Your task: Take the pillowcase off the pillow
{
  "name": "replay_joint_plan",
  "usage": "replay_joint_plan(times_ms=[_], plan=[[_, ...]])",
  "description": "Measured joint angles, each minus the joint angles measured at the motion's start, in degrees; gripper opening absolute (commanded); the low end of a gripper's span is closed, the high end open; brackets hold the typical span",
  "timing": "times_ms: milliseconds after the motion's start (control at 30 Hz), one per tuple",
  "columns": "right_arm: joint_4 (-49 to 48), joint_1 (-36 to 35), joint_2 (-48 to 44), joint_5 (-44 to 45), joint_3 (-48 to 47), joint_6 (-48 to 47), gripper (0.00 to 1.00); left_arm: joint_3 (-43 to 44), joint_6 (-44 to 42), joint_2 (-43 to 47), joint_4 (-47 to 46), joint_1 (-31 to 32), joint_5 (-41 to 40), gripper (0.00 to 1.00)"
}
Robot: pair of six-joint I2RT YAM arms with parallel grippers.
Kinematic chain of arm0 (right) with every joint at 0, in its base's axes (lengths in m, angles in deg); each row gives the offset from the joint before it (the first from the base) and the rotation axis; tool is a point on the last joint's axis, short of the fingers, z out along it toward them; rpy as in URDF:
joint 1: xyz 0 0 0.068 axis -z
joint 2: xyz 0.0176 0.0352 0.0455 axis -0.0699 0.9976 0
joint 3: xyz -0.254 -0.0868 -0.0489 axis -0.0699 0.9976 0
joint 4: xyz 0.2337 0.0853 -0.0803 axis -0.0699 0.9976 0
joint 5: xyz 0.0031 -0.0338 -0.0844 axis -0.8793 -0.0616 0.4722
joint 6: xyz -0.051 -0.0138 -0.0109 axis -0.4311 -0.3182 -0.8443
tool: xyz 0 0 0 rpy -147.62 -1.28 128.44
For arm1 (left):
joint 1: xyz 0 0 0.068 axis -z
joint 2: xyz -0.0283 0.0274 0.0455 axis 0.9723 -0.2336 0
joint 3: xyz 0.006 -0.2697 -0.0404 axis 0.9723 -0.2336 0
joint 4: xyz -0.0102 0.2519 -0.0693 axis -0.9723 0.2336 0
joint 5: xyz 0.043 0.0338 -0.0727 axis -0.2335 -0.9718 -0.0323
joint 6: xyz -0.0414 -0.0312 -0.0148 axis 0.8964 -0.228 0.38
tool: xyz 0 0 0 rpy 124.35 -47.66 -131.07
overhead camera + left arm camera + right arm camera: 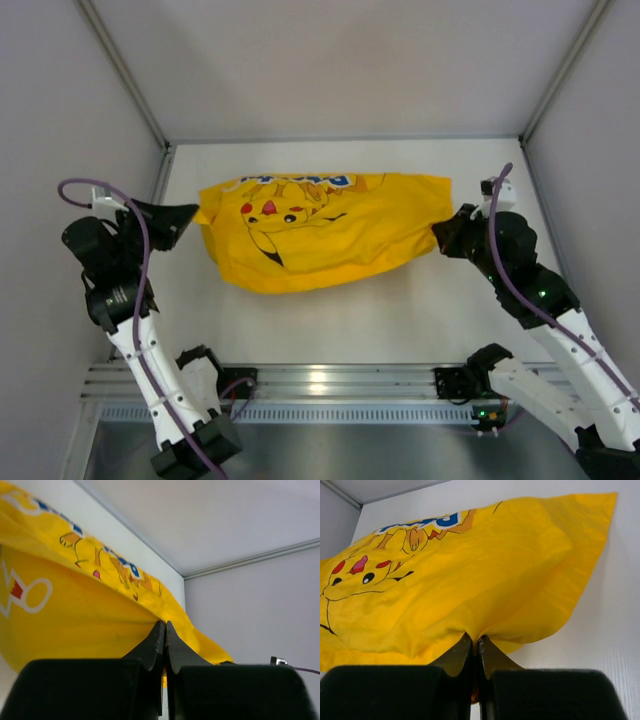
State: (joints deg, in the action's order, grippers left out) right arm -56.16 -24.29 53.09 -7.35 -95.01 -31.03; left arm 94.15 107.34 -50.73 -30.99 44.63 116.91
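Observation:
The yellow pillowcase (320,230) is held stretched in the air above the middle of the table, its cartoon character and blue lettering facing up. It hangs thin and slack, with no pillow inside. My left gripper (192,217) is shut on the case's left end, where yellow cloth (100,625) is pinched between the black fingers (152,647). My right gripper (447,238) is shut on the right end. In the right wrist view the pillowcase (470,580) puckers into the closed fingertips (462,652).
The white table (330,320) is enclosed by grey walls at the left, back and right. A metal rail (330,382) with the arm bases runs along the near edge.

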Motion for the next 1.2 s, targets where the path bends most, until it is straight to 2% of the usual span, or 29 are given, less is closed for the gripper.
replay_joint_plan(times_ms=[233,567,900,1033,1200], plan=[[5.8,0.0,-0.2,1.2,-6.6,-1.7,0.00,16.6,-0.1,-4.7,-0.9,0.0,0.2,0.00],[13.7,0.0,-0.1,0.9,-25.2,-2.8,0.00,26.4,5.3,-4.7,-10.3,0.0,0.5,0.00],[19.9,0.0,-4.6,-0.7,-40.2,-2.8,0.00,47.5,-1.7,-2.7,-6.2,2.8,-7.5,0.00],[21.8,0.0,-3.9,-0.8,-45.7,-2.9,0.00,48.1,-2.5,-1.5,-7.2,3.1,-7.9,0.00],[22.7,0.0,2.8,3.9,-50.9,-4.2,0.00,39.3,-2.0,-4.9,-8.0,3.2,-4.5,0.00]])
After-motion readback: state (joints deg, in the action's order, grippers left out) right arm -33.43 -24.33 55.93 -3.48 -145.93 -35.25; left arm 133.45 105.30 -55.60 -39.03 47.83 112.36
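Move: Both grippers already hold the near side of the pillowcase well above the table. The pillowcase's middle sags some 20 cm to the left gripper's right, 3 cm ahead and 18 cm below; from the right gripper it is about 19 cm left, 3 cm ahead and 12 cm below. The blue lettering lies roughly 14 cm ahead of the right gripper, 23 cm left, and the far right corner 15 cm ahead, 9 cm right, both near table height. Whip the pillowcase up and back towards the bases with both closed grippers, raising them some 25 to 30 cm, drawing back 12 to 14 cm and drifting right, while the fingers tip upward, the left ones nearly 50 degrees. Near the end swing both forward again, the left fastest and sinking about 5 cm; keep both grips shut on the cloth. ##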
